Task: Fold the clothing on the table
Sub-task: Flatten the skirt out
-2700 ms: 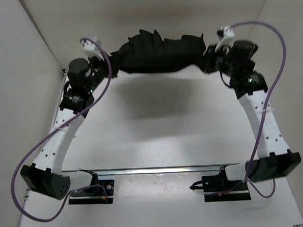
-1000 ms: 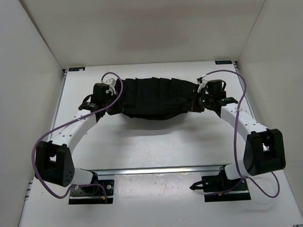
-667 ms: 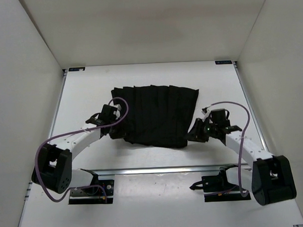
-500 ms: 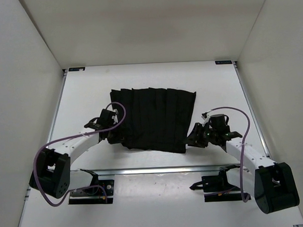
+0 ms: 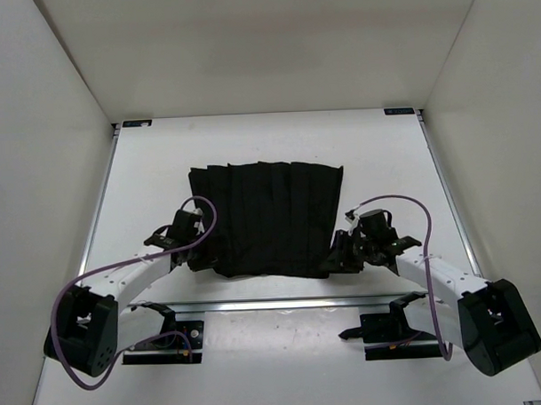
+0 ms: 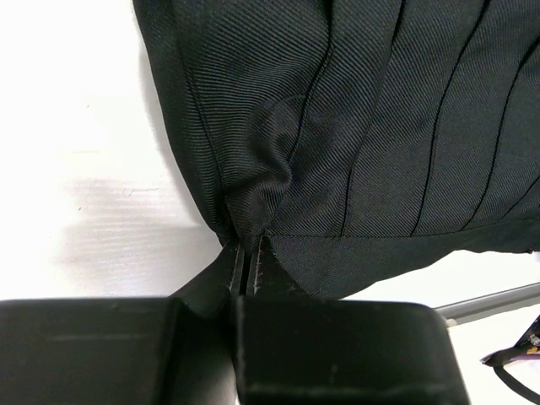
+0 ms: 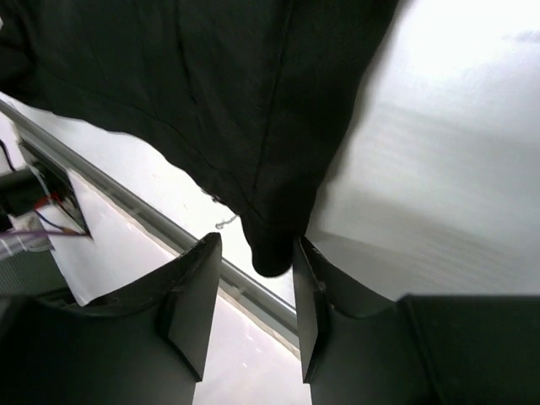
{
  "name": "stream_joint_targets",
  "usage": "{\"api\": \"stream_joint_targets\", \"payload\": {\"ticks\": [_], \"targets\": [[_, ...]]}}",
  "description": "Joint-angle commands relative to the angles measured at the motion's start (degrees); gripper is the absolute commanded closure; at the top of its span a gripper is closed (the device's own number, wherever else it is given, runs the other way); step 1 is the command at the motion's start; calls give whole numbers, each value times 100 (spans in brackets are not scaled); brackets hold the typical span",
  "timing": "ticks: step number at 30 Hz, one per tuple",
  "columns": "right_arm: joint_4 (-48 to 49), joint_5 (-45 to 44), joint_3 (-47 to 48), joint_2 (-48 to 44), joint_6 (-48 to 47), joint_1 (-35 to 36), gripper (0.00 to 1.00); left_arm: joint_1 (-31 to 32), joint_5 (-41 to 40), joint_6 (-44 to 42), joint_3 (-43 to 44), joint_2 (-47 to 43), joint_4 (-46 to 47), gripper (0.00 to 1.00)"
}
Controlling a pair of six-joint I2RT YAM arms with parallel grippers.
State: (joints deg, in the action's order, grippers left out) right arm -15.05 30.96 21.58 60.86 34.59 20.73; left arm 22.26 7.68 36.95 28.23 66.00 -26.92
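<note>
The black pleated clothing (image 5: 266, 216) lies spread flat on the white table (image 5: 384, 154), its near hem close to the silver rail. My left gripper (image 5: 200, 258) is at its near left corner and is shut on a pinch of fabric (image 6: 253, 211); in the left wrist view the left gripper (image 6: 249, 246) has its jaws pressed together on it. My right gripper (image 5: 331, 264) is at the near right corner. In the right wrist view the right gripper (image 7: 256, 244) stands open, with the clothing's corner (image 7: 272, 253) lying loose between its fingers.
The silver rail (image 5: 274, 303) runs along the near side just below the hem and shows in the right wrist view as the rail (image 7: 160, 224) under the fingers. White enclosure walls (image 5: 54, 103) stand left, right and behind. Both arm bases (image 5: 160, 340) sit past the rail.
Both arms brought the clothing down from the air and drew it toward the near rail, spreading it flat. My right gripper has opened and let go of its corner; the left stays shut.
</note>
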Motion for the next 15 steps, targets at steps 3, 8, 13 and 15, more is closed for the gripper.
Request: {"api": "stream_joint_targets", "payload": {"ticks": [3,8,13,15], "targets": [[195,-29,-181,110,250,247,65,-11,-30,32,-151,-236,-235,98],[248,-99,-102,330,171,396,64,-46,22,32,-248,-456,-367,84],[318,-90,-58,391,180,335,89,-3,5,23,-186,-500,-533,71],[301,-117,-32,435,171,326,94,-55,5,58,-221,-579,-578,63]]}}
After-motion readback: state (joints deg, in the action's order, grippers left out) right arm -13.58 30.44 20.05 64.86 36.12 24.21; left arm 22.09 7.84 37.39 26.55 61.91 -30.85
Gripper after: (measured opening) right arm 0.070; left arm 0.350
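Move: The near right corner of the skirt lies just under the right hand's open fingers, about 2 cm back, 1 cm to its left and 3 cm below; the skirt's middle is roughly 12 cm ahead and 20 cm to its left. The left hand already holds the near left corner between its fingers, with the skirt's middle some 11 cm ahead and 18 cm to its right and the table's front rail about 14 cm straight back. The right hand sinks and draws back about 2 cm each way onto the near right corner of the skirt, tipping very slightly, then shuts its half-open fingers and pinches the cloth there. Meanwhile the left hand, low at the table, draws back nearly 2 cm towards the front rail and a little to its left, its fingers opening to about a third as it goes and freeing their pinch on the near left corner, which still lies between them. ##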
